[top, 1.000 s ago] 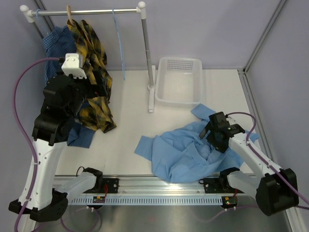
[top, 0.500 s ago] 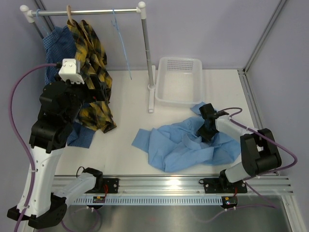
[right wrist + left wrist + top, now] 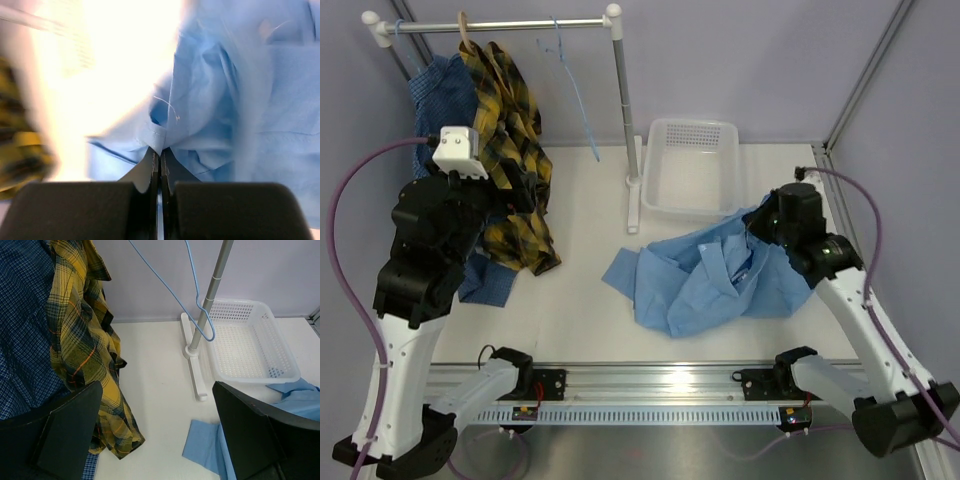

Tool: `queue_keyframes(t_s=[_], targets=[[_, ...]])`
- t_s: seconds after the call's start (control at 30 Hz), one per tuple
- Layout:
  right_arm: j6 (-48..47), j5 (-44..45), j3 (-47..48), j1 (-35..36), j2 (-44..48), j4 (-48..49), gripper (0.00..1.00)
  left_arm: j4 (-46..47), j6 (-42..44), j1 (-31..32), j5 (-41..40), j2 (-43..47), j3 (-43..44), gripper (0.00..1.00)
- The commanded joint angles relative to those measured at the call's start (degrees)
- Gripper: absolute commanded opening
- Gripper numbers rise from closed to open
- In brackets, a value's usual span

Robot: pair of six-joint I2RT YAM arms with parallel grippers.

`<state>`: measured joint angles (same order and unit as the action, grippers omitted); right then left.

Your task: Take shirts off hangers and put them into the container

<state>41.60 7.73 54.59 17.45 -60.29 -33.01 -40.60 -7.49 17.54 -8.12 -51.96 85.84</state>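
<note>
The plain light blue shirt [image 3: 705,285] lies crumpled on the table in front of the container [image 3: 692,123], a white perforated basket. My right gripper [image 3: 758,226] is shut on a fold of that shirt [image 3: 200,110] at its right end, the cloth bunched at the closed tips [image 3: 160,152]. The yellow-and-black plaid shirt [image 3: 510,140] and the dark blue checked shirt [image 3: 432,95] hang on the rack. My left gripper [image 3: 157,440] stands open beside the plaid shirt [image 3: 82,340], holding nothing. An empty light-blue wire hanger [image 3: 575,95] dangles from the rail.
The rack's rail [image 3: 500,24] runs across the back left. Its white post [image 3: 625,110] and foot [image 3: 192,365] stand just left of the container [image 3: 260,305]. A tan hanger hook [image 3: 465,30] holds the plaid shirt. A metal rail runs along the near table edge.
My right gripper has shut on the light blue shirt and pulled its right end up and toward the container. The left arm has drifted slightly left. The empty wire hanger has swung right.
</note>
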Motion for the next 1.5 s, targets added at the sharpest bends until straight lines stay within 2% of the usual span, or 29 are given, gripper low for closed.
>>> queue_keyframes(t_s=[0.0,0.07,0.1,0.17,0.27,0.47,0.6,0.83,1.07,1.27,1.4,1.47], targets=[[-13.01,-2.44,17.58,-0.05,5.54,0.86,0.00,2.10,0.19,-0.31,1.35,1.08,0.73,0.99],[-15.14,-4.29,25.53,-0.05,3.61,-0.82,0.00,2.10,-0.25,-0.23,1.61,1.16,0.99,0.99],[-17.15,-4.82,32.88,-0.14,1.69,-1.34,0.00,2.19,-0.42,-0.23,1.88,0.99,1.25,0.99],[-18.75,-5.96,39.95,-0.05,-1.04,-0.48,0.00,2.19,-0.51,-0.31,2.14,0.81,1.43,0.99],[-21.03,-6.84,55.83,-0.05,-8.07,2.94,0.00,2.10,-0.69,-0.31,2.49,0.72,1.52,0.99],[-26.57,-14.56,71.85,-0.05,-24.23,12.79,0.00,2.19,-0.95,-0.31,2.85,1.08,0.64,0.99],[-27.02,-17.75,79.96,-0.05,-37.67,14.20,0.00,2.19,-1.21,-0.31,3.37,1.34,-0.15,0.99],[-30.09,-8.62,74.45,-0.14,-45.08,19.56,0.00,2.10,-2.71,-0.31,4.87,3.62,-3.48,0.99],[-24.74,-2.72,56.80,-0.23,-48.25,23.61,0.00,1.84,-3.59,-0.31,5.83,5.73,-5.42,0.99],[-18.59,-6.41,55.19,-0.23,-56.51,14.57,0.00,1.66,-3.94,-0.31,7.06,5.82,-6.65,0.99],[-15.15,-6.05,49.66,-0.23,-57.04,14.12,0.00,1.66,-4.12,-0.31,7.77,5.47,-6.92,0.99],[-14.36,-6.84,50.08,-0.31,-58.00,11.15,0.03,1.66,-4.29,-0.31,7.77,4.95,-6.92,0.99]])
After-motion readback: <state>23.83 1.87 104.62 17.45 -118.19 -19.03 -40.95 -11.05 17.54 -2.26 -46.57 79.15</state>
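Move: The right hand already holds the blue shirt pinched shut, with most of the cloth about 6 cm back, 5 cm to its left and some 14 cm below. It is bound for the white container, about 28 cm ahead, 9 cm left and 14 cm below; the clothes rack's foot stands some 25 cm ahead, 22 cm left and 17 cm down. From the idle left hand the container lies about 32 cm ahead, 33 cm right and 40 cm below. With the fingers kept shut on the blue shirt, the right hand hoists it steeply by about 45 cm, tipping the fingertips up as it climbs, then swings forward some 25 cm and a little left towards the container and comes down again to roughly its starting height, the fingers tipping back down as it sinks. It ends over the container still pinching the cloth, turned slightly counter-clockwise, while the open left hand, holding nothing, just drifts a few centimetres down and back beside the yellow plaid shirt. ##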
